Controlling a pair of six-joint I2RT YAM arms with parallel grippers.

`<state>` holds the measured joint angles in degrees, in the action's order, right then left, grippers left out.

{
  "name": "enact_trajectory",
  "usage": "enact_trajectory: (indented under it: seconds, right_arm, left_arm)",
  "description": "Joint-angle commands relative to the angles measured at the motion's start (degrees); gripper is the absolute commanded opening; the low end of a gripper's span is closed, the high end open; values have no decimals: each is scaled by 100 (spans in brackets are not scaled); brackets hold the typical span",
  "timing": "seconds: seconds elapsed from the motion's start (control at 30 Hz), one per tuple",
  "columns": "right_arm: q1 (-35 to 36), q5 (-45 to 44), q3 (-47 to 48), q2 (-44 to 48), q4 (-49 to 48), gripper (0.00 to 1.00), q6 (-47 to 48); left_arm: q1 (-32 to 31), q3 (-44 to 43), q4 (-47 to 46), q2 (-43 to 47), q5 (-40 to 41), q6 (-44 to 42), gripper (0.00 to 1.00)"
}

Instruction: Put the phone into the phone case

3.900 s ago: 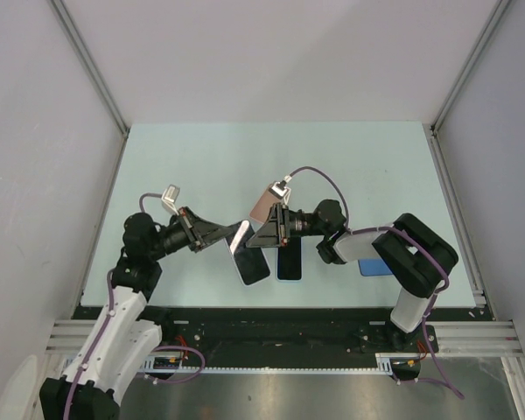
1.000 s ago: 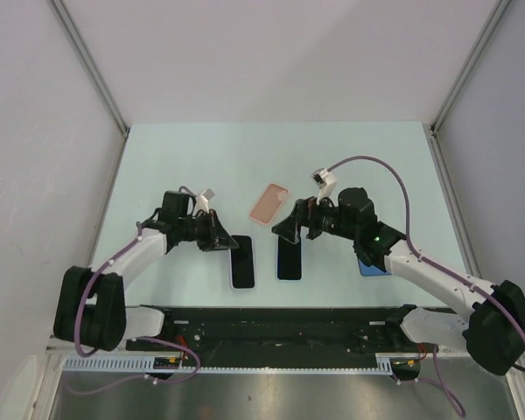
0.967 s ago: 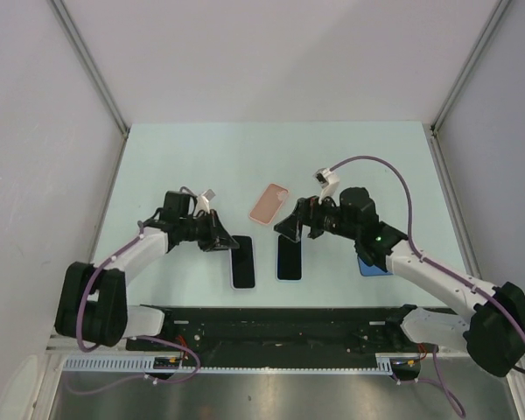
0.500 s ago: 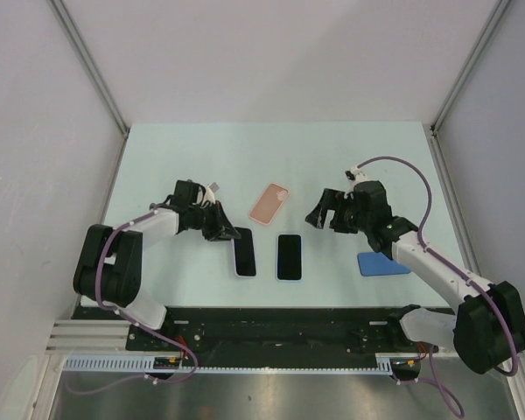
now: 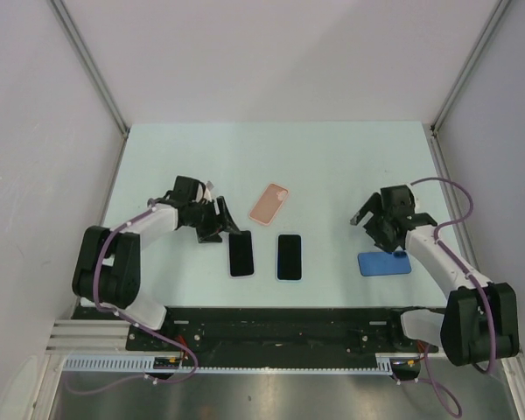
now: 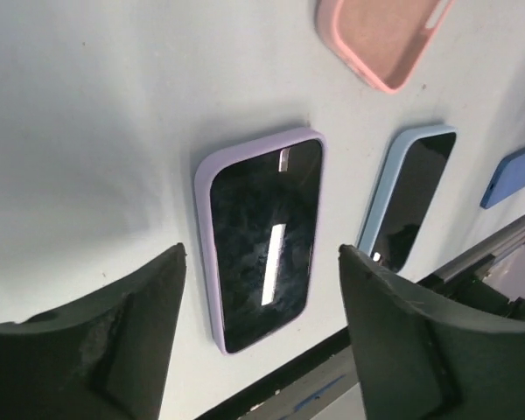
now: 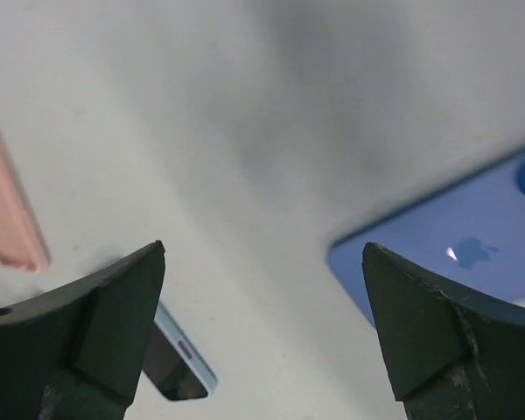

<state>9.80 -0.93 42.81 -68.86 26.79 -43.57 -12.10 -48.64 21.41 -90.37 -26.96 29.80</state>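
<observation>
A black-screened phone in a lilac case (image 5: 241, 255) (image 6: 262, 241) lies flat on the table. My left gripper (image 5: 230, 220) (image 6: 262, 254) hovers open just above its far end, with nothing between the fingers. A second phone in a light blue case (image 5: 289, 256) (image 6: 407, 197) lies beside it. The empty pink case (image 5: 269, 203) (image 6: 381, 39) lies farther back, hollow side up. A blue phone (image 5: 384, 262) (image 7: 455, 254) lies back up at the right. My right gripper (image 5: 367, 226) (image 7: 262, 252) stands open above bare table just off the far left corner of the blue phone.
The pale green table (image 5: 332, 157) ends in a black rail (image 5: 280, 319) along the near edge, close to the phones. Grey walls enclose the left, right and back sides.
My left gripper has opened and let go of the lilac-cased phone, which now lies flat. My right arm has swung right, away from the middle phone toward the blue phone.
</observation>
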Motion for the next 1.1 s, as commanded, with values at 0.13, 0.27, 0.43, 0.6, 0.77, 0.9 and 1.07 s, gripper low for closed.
enact_trajectory:
  seconds: [0.13,0.27,0.43,0.6,0.77,0.9,1.07]
  right_arm:
    - [-426,-1410,237,-189,1733,100,-1391]
    - [-628,-1585,342,-513,1953,100,-1602]
    - [-936,-1481,535,-1093,2278,99,-1874]
    - [-936,-1630,790,-1507,2656,98,-2269]
    - [-1165,-1630,826,-1762,2630,98,-2612]
    - [-1174,-1568,878,-2008,2735,97,-2806]
    - [-1191,-1401,905,-2298,2735,93,-2955]
  left_arm:
    - [-3,-313,416,1415,340,-202,100]
    - [14,-242,583,1750,280,-405,100]
    - [76,47,724,2127,-133,-598,100]
    - [128,285,707,2559,-187,-721,100]
    - [181,303,707,2621,-379,-783,100]
    - [208,329,654,2533,-617,-748,100]
    - [261,373,584,2629,-705,-721,100]
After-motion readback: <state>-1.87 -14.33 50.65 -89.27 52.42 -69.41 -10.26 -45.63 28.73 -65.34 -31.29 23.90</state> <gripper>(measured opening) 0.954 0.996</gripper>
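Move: The blue phone lies lens side up, about 6 cm back from the right hand, 7 cm to its right and some 8 cm below. From that same hand the blue-cased phone is roughly 20 cm left and 4 cm back, and the pink case 27 cm left and 13 cm ahead. From the left hand the purple-cased phone sits about 3 cm back, 4 cm right and 4 cm below, while the blue phone is some 46 cm right and 7 cm back. Swinging right, back and down to the blue phone, the right hand covers about 13 cm in all, fast at first, then slowing and mostly sinking. It turns clockwise some 40 degrees and tips to point down, its wide-open fingers coming astride the phone's long sides. The left hand opens fully and rises straight up off the purple-cased phone, then eases back slightly. ##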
